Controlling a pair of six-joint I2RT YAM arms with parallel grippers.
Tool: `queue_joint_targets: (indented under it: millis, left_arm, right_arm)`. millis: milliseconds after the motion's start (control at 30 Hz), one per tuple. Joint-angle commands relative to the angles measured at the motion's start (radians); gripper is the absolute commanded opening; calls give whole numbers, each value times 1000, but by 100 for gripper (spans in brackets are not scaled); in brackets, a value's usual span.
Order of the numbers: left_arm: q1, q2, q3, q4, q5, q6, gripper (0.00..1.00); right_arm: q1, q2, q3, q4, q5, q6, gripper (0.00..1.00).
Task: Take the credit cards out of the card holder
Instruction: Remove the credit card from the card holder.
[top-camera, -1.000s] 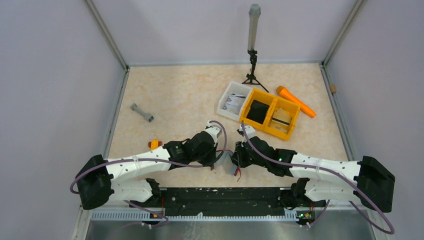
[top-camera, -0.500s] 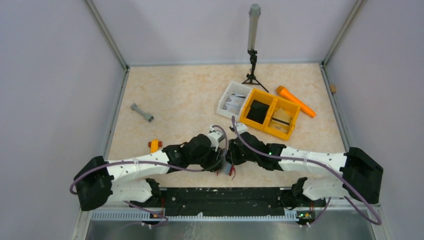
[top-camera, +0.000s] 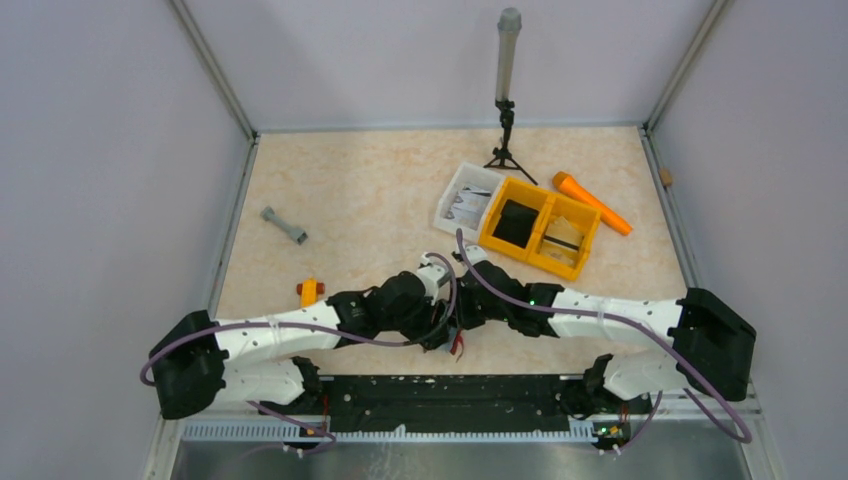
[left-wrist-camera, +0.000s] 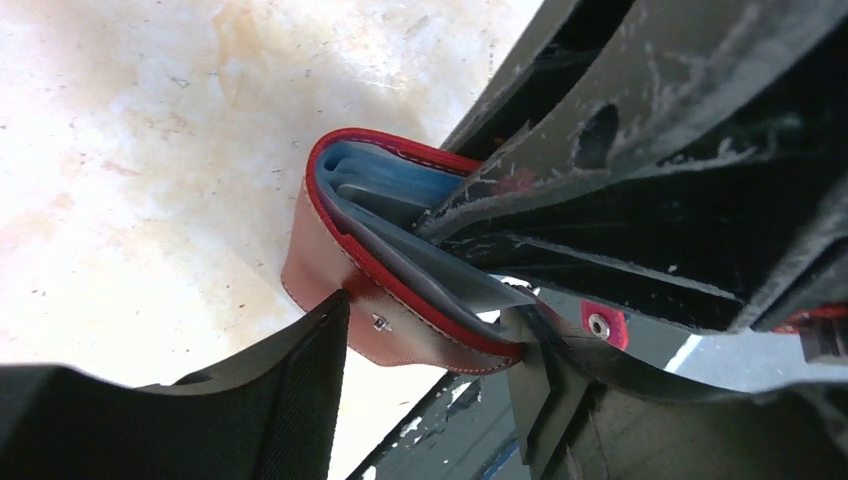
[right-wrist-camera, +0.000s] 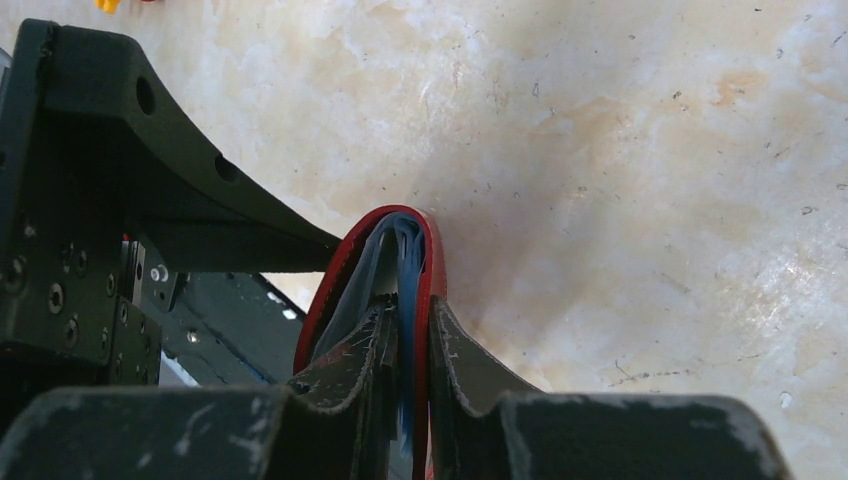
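The dark red card holder hangs folded open just above the table's near edge, small in the top view. My right gripper is shut on one of its flaps, one finger inside the fold and one outside; its fingers reach in from the upper right. My left gripper is open, its jaws straddling the other flap, and one fingertip touches the leather. Grey-blue flat layers fill the fold; whether they are credit cards or lining I cannot tell.
A yellow-orange divided bin and a white tray stand at the back right, with an orange tool beside them. A tripod with a tube stands at the back. A grey dumbbell and small orange block lie left.
My left gripper's jaws have spread apart and now straddle the card holder's flap. Both wrists have drifted a little toward each other, the right arm stretching further across.
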Motion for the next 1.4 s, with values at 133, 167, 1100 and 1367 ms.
queue_joint_targets:
  millis: [133, 167, 1100, 1367]
  left_arm:
    - [-18, -3, 47, -85, -176, -10, 54]
    - [-17, -15, 44, -88, -191, -15, 51]
    - [154, -189, -102, 7, 42, -78, 0]
    - [277, -130, -177, 165, 232, -159, 0]
  right_arm:
    - [9, -12, 36, 18, -43, 9, 0]
    - [9, -16, 35, 15, -43, 8, 0]
    - [-119, -135, -42, -66, -144, -187, 43]
    - [-119, -169, 25, -207, 11, -221, 72]
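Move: The left hand's half-open fingers are already around the card holder's edge; the card holder's middle is about 2 cm to their right and 1 cm lower. It is pinched in the right hand, its middle about 2 cm back, 1 cm left and 1 cm below. From the left hand, the white tray lies some 30 cm ahead and 7 cm right, the orange tray about 25 cm ahead and 23 cm right, both roughly 6 cm lower. The left fingers close on the card holder and pinch its left cover as that hand goes about 5 cm left and forward, turning some 15 degrees counter-clockwise; late on it dips about 2 cm. The right hand keeps its pinch at first, easing slightly back and right, then opens, lets go of the card holder and draws off to the right, ending about 5 cm from its start. ##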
